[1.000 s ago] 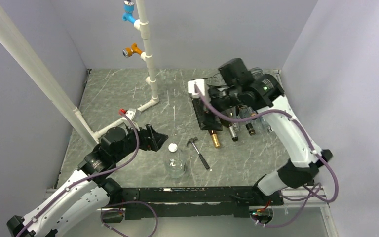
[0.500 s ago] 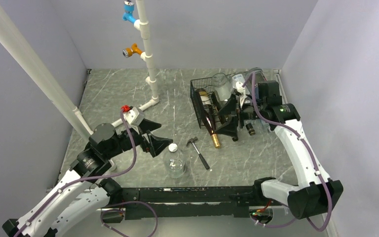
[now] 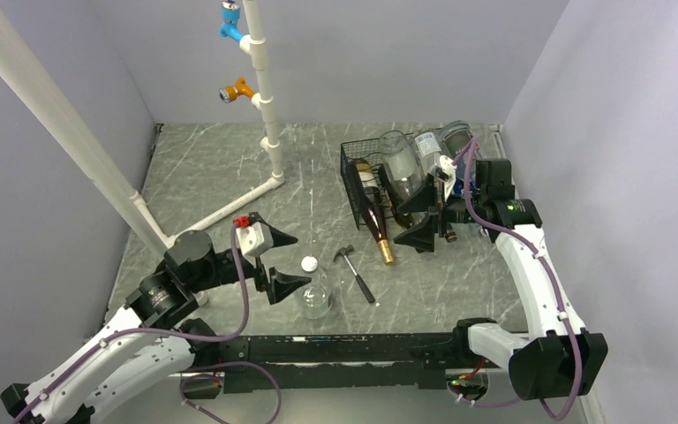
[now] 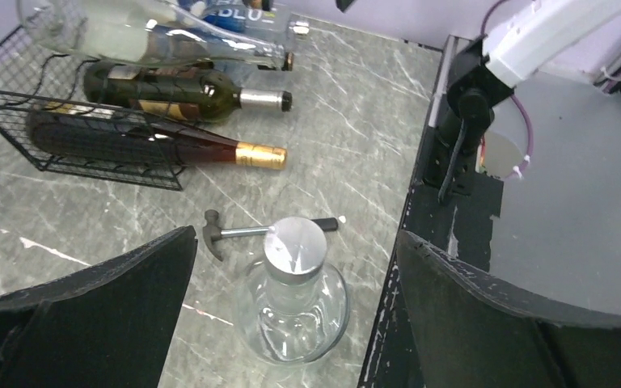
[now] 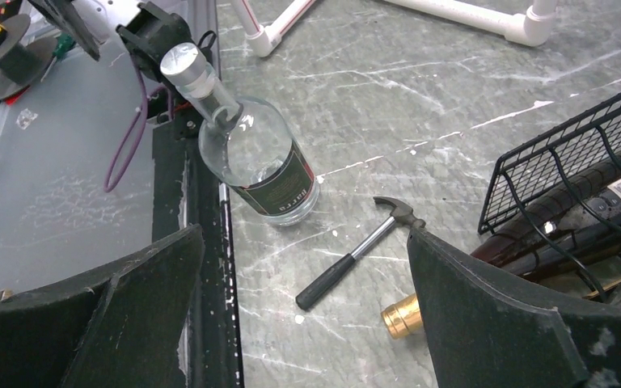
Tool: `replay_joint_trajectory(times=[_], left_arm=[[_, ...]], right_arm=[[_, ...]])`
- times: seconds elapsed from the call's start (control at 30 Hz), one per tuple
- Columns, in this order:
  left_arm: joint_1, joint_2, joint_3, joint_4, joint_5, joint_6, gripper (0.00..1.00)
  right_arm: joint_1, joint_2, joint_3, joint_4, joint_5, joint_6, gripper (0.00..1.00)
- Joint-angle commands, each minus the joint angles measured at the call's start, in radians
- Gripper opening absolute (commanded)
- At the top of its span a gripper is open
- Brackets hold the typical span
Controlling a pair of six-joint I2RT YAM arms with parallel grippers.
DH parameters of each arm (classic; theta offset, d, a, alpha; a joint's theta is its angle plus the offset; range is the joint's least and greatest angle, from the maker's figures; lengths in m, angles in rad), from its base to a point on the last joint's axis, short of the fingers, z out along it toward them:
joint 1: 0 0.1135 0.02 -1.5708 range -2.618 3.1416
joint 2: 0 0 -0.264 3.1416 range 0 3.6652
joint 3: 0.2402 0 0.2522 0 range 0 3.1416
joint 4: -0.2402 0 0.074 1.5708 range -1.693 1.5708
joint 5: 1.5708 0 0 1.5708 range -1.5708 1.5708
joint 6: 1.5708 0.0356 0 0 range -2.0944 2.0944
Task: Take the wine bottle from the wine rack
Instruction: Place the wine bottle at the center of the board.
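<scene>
The black wire wine rack (image 3: 350, 170) (image 4: 4, 77) (image 5: 550, 170) lies at the back right and holds several bottles on their sides. Lowest among them is a dark bottle with a gold cap (image 3: 376, 223) (image 4: 162, 145). A clear wine bottle (image 3: 313, 299) (image 4: 293, 295) (image 5: 260, 168) with a silver cap stands upright on the table, off the rack. My left gripper (image 3: 287, 262) (image 4: 295, 242) is open just left of that bottle, touching nothing. My right gripper (image 3: 419, 221) (image 5: 303, 242) hangs open and empty at the rack's near end, by the bottle necks.
A small hammer (image 3: 356, 272) (image 4: 242, 232) (image 5: 356, 250) lies between the standing bottle and the rack. A white PVC pipe frame (image 3: 265, 97) (image 5: 453, 16) rises at the back left, with a slanted pipe along the left. The black base rail (image 3: 344, 349) runs along the near edge.
My left gripper has risen and shifted a little toward the near right, by the standing bottle's cap. The right arm swung off the top of the rack and its gripper came down at the rack's near end.
</scene>
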Motion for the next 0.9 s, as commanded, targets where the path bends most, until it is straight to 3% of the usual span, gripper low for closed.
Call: replay_joint_trajectory(times=[0.0,0.43,0.67,0.87], left_arm=[[-0.029,-0.018,-0.069,0.103,0.055,0.133,1.0],[-0.063,0.026,-0.239,0.383,0.025,0.11,0.99],[-0.09,0.037,-0.314,0.503,-0.001,0.099,0.84],[-0.11,0.06,-0.315,0.506,-0.026,0.108,0.63]], right_arm=[[-0.006,-0.011,-0.014,0.054,-0.048,-0.032,1.0],[-0.006,-0.003,-0.019,0.042,-0.031,-0.053,1.0],[-0.007,-0.002,-0.021,0.037,-0.021,-0.056,1.0],[-0.007,0.006,-0.016,0.028,-0.021,-0.062,1.0]])
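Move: The upright wine bottle stands about 4 cm to the left hand's right and level with it fore and aft, its middle some 16 cm below. From that hand the hammer lies roughly 8 cm ahead, 17 cm right and 29 cm down; the gold-necked bottle in the rack is about 26 cm ahead, 20 cm right and 25 cm down. From the right hand the upright bottle is about 22 cm left, 11 cm back and 14 cm lower. The capped neck of the standing bottle is brought between the left hand's open fingers: the hand sinks about 7 cm, fastest at first, while easing some 3 cm to the right, fingers still pointing sideways to the right. Once the fingers straddle the neck they begin to close, losing roughly a third of their gap; no grip is seen yet. ##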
